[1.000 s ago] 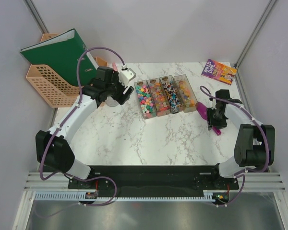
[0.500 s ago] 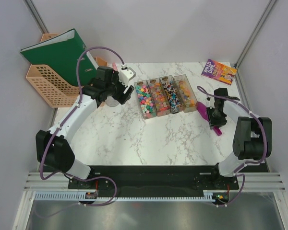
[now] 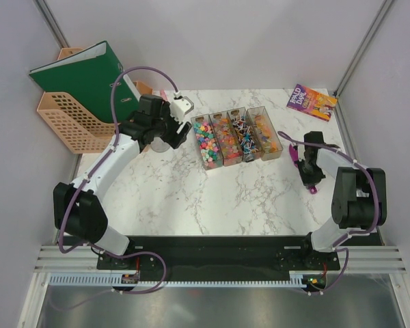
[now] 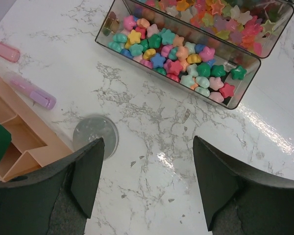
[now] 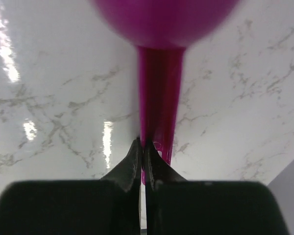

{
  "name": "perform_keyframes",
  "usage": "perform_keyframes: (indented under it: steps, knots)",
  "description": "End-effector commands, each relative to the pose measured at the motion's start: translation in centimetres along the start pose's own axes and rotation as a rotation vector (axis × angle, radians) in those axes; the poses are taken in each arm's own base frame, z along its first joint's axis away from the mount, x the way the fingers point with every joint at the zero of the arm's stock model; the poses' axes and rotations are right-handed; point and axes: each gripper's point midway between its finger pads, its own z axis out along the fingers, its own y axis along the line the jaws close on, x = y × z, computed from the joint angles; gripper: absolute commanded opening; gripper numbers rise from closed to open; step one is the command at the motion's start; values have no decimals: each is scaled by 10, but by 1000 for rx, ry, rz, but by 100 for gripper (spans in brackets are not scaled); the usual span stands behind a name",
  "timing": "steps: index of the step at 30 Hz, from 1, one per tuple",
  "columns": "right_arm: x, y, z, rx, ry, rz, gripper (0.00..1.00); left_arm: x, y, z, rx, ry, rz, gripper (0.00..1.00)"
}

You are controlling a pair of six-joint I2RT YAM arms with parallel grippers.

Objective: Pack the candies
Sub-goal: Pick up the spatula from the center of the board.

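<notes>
The candies [image 3: 236,137] fill a row of clear trays at the table's middle; star-shaped candies [image 4: 176,54] show in the left wrist view, far from the fingers. My left gripper [image 3: 167,130] [image 4: 147,186] hovers open over bare marble left of the trays, with a small clear round jar [image 4: 95,136] beside its left finger. My right gripper [image 3: 307,167] [image 5: 143,144] is shut, pinching the left edge of the handle of the purple scoop [image 5: 159,98] on the table right of the trays. The scoop's bowl points away from the wrist.
A peach basket [image 3: 61,123] with a green binder [image 3: 82,75] stands at the back left. A book [image 3: 311,101] lies at the back right. Two pastel pens [image 4: 32,90] lie beside the basket near the jar.
My right gripper has closed on the scoop's handle and come down slightly. The left arm has not moved.
</notes>
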Motion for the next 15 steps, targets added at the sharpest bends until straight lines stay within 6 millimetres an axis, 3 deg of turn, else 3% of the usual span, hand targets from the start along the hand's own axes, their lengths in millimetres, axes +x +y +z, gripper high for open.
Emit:
perform_keyframes:
  steps: [1, 4, 6, 7, 8, 9, 11, 12, 13, 14, 15]
  knots:
    - [-7, -8, -6, 34, -50, -23, 0, -23, 4, 0, -8, -63, -7, 80]
    - [-12, -11, -30, 26, -103, -42, 0, -33, 5, -4, -12, -85, 20, 80]
    - [-26, -6, -66, -40, -192, -72, 0, -48, 3, -8, 14, -142, 59, 81]
    - [-45, -12, -92, -33, -271, -127, 0, -64, 3, -17, 15, -198, 79, 81]
    - [-56, -7, -112, -79, -335, -157, 0, -74, 2, -22, 21, -239, 99, 82]
    - [-57, 19, -136, -235, -395, -225, 0, -97, -1, -28, 47, -342, 150, 84]
    - [-75, 36, -187, -352, -538, -403, 0, -108, -15, -39, 97, -439, 244, 86]
    - [-60, 58, -202, -483, -533, -459, 0, -115, -29, -44, 154, -512, 362, 86]
    - [-61, 84, -231, -657, -622, -517, 0, -107, -37, -38, 173, -548, 423, 87]
    - [-57, 98, -237, -757, -653, -607, 0, -109, -42, -43, 174, -594, 491, 85]
    - [-36, 113, -245, -895, -598, -590, 0, -107, -51, -43, 194, -642, 614, 82]
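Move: My right hand has the spatula's handle pinched close to the table, bowl pointing forward. The orange candy box lies about 20 cm ahead and 16 cm to the left, at nearly the same height. The lollipop box is some 7 cm farther left, and the purple-orange packet roughly 34 cm ahead and 3 cm right of my right hand. From my left hand, the orange candy box is about 8 cm ahead, 30 cm right and 19 cm lower. I keep the spatula's handle pinched and, after a brief hold, lift it fast about 20 cm, swinging left some 8 cm and a little forward, while my wrist turns counter-clockwise about 30 degrees and tips the fingers forward and up. My empty, open left hand rises about 6 cm, shifts right some 5 cm, turns clockwise and tilts its fingers upward. ##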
